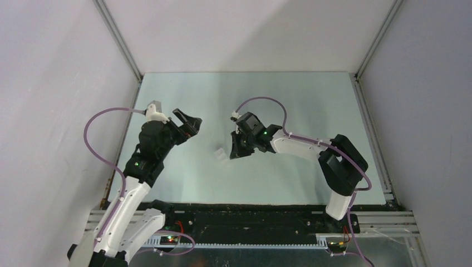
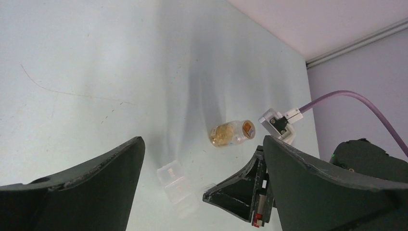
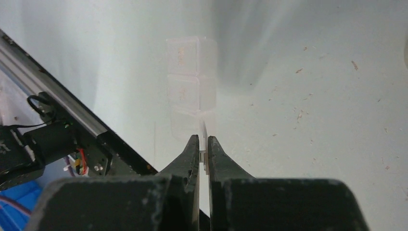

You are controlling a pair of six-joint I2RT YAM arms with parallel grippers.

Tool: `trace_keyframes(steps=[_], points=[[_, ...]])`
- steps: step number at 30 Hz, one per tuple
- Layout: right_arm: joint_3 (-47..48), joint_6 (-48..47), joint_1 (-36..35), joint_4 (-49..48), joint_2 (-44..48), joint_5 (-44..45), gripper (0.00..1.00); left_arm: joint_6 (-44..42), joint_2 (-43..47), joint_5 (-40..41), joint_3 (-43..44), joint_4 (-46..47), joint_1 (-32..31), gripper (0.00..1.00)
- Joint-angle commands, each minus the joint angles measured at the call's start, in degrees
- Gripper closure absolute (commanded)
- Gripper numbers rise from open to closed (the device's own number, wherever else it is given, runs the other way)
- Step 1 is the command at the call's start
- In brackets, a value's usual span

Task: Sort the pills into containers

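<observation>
The containers [image 3: 190,82] are a white translucent pill box of joined square compartments, lying on the table [image 1: 289,100] between the arms [image 1: 221,154]. Orange-tan flecks show faintly inside two compartments. My right gripper [image 3: 202,140] is shut on the box's thin clear lid flap at its near end [image 1: 235,153]. In the left wrist view the right gripper's black fingers [image 2: 240,190] meet the flap beside the containers [image 2: 175,185]. Tiny tan specks [image 3: 299,115], pills or crumbs, dot the table right of the box. My left gripper [image 2: 203,139] hangs open and empty above the table, left of the box [image 1: 189,125].
A small clear bottle [image 2: 231,134] with orange-tan contents stands upright just beyond the right gripper. A metal rail and black base plate [image 3: 86,130] run along the table's near edge. White walls enclose the table on three sides.
</observation>
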State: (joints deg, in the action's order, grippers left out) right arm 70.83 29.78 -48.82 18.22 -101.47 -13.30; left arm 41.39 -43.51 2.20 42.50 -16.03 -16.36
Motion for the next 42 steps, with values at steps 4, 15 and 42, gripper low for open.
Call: trace_keyframes(steps=[4, 15, 42], points=[[0.28, 0.91, -0.09, -2.99, -2.84, 4.49, 0.89, -1.36, -0.25, 0.28, 1.12, 0.31, 0.36, 0.01], [2.58, 0.35, -0.03, 1.98, -3.25, 8.61, 0.70, -1.22, -0.69, 0.01, 1.64, -0.35, 0.52, 0.01], [23.24, 0.96, 4.89, 25.44, -3.68, 38.72, 0.20, -6.32, -2.75, 1.40, 2.33, -0.79, 0.72, 0.00]])
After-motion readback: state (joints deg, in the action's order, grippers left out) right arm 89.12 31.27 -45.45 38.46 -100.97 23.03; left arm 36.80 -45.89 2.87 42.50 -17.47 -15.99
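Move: The right fingers still grip the pill container by its thin clear edge. Its middle lies roughly 4 cm left of the hand, 2 cm ahead and 3 cm lower, only a little above the table. The pill bottle stands about 9 cm ahead of the right hand and 7 cm to its right, its middle some 4 cm below. From the empty left hand the bottle is around 23 cm right, 5 cm ahead and 19 cm down. Still pinching the container's edge, the right hand lowers it about 3 cm to the table and opens gradually to let go. It then rises some 14 cm while swinging forward and right, turning clockwise nearly 30 degrees, and ends with fingers wide above the bottle, already sinking towards it again without touching. ##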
